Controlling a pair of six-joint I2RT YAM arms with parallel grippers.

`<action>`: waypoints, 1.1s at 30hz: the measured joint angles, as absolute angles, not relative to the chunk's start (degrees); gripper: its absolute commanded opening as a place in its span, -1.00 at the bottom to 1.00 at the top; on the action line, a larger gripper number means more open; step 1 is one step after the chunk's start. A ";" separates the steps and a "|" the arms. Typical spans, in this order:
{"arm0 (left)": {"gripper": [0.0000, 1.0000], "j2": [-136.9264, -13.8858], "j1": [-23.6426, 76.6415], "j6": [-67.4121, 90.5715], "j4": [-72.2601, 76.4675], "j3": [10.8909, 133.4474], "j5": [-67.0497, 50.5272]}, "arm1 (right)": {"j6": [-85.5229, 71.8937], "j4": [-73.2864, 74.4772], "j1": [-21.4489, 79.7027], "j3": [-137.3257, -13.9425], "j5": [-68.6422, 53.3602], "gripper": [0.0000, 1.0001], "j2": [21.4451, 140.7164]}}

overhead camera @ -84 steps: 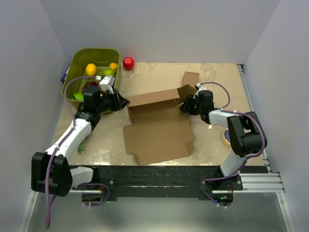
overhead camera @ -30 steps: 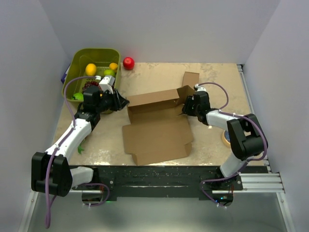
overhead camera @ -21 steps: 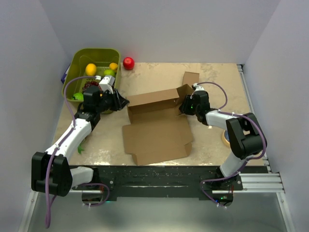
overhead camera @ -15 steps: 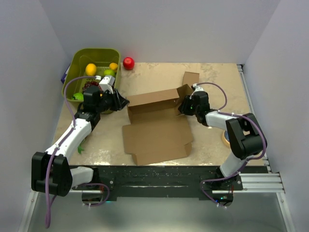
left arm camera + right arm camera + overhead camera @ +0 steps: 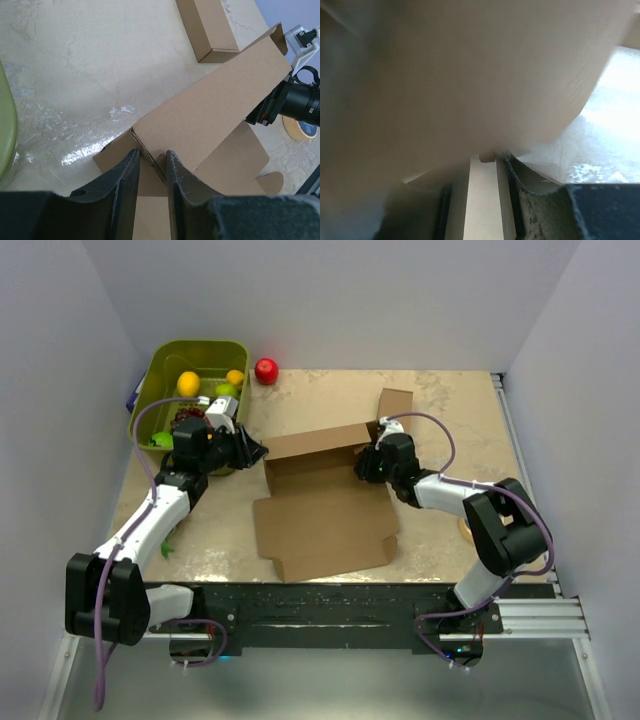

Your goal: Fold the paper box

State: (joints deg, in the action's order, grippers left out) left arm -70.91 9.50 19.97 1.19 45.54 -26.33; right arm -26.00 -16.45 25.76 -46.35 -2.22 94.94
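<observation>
The paper box [image 5: 325,515] lies open on the table as a large brown cardboard sheet, with its back wall [image 5: 315,443] raised. My left gripper [image 5: 258,452] holds the left end of that wall. In the left wrist view the left gripper [image 5: 152,161] is shut on a folded corner of the paper box [image 5: 210,105]. My right gripper [image 5: 367,466] sits at the wall's right end. In the right wrist view cardboard of the paper box [image 5: 470,75] fills the picture, and a strip of it stands between the jaws of the right gripper [image 5: 482,192].
A small cardboard box [image 5: 393,402] lies behind the right gripper, also seen in the left wrist view [image 5: 207,27]. A green bin [image 5: 160,375] of fruit stands at the back left, a red apple [image 5: 266,370] beside it. A tape roll [image 5: 467,526] lies at the right.
My right gripper has moved left along the table to the right end of the raised wall, pushing the end flap inward, and its jaws have narrowed onto cardboard. The left arm has not moved.
</observation>
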 measured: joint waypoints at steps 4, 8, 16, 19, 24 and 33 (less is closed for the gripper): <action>-0.38 -71.00 9.52 19.97 1.23 45.54 -26.39 | -25.76 -18.06 27.33 -46.35 -0.67 -0.39 96.05; -0.38 -71.16 9.52 19.97 1.63 45.54 -26.39 | -25.78 -19.38 27.86 -46.35 0.58 -0.30 96.71; -0.38 -71.24 9.52 19.97 1.78 45.54 -26.35 | -24.95 -14.46 28.58 -45.34 1.76 0.35 91.98; -0.39 -71.29 9.52 19.97 1.74 45.54 -26.39 | -24.80 -11.40 28.93 -42.98 2.37 0.44 86.24; -0.39 -71.29 9.52 19.97 1.74 45.54 -26.39 | -24.82 -5.02 28.88 -41.08 6.15 0.51 78.19; -0.39 -71.24 9.58 19.94 1.67 45.54 -26.33 | -24.29 -0.91 21.47 -41.08 9.54 0.50 76.01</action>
State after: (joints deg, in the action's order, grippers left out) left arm -71.24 9.58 19.94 1.67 45.54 -26.33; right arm -24.29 -0.91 21.47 -41.08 9.54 76.01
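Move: Some 5 cm ahead of the right hand, 1 cm to its right and 4 cm above lies the end tab of the raised wall. The raised wall's middle is about 5 cm ahead, 10 cm left and 5 cm above; the brown carton lies roughly 20 cm ahead, 7 cm right and 4 cm below. From the left hand, that same tab is about 7 cm ahead, 22 cm to the right and 5 cm lower. Nudging about 1 cm farther left with its nearly shut fingers at the end tab, the right hand then spreads them wide and backs off and up by 4–5 cm. From there it swings right some 9 cm, out of the box and past the tab, turning slightly clockwise. The left hand stays still, keeping its hold on the raised wall's left end. ##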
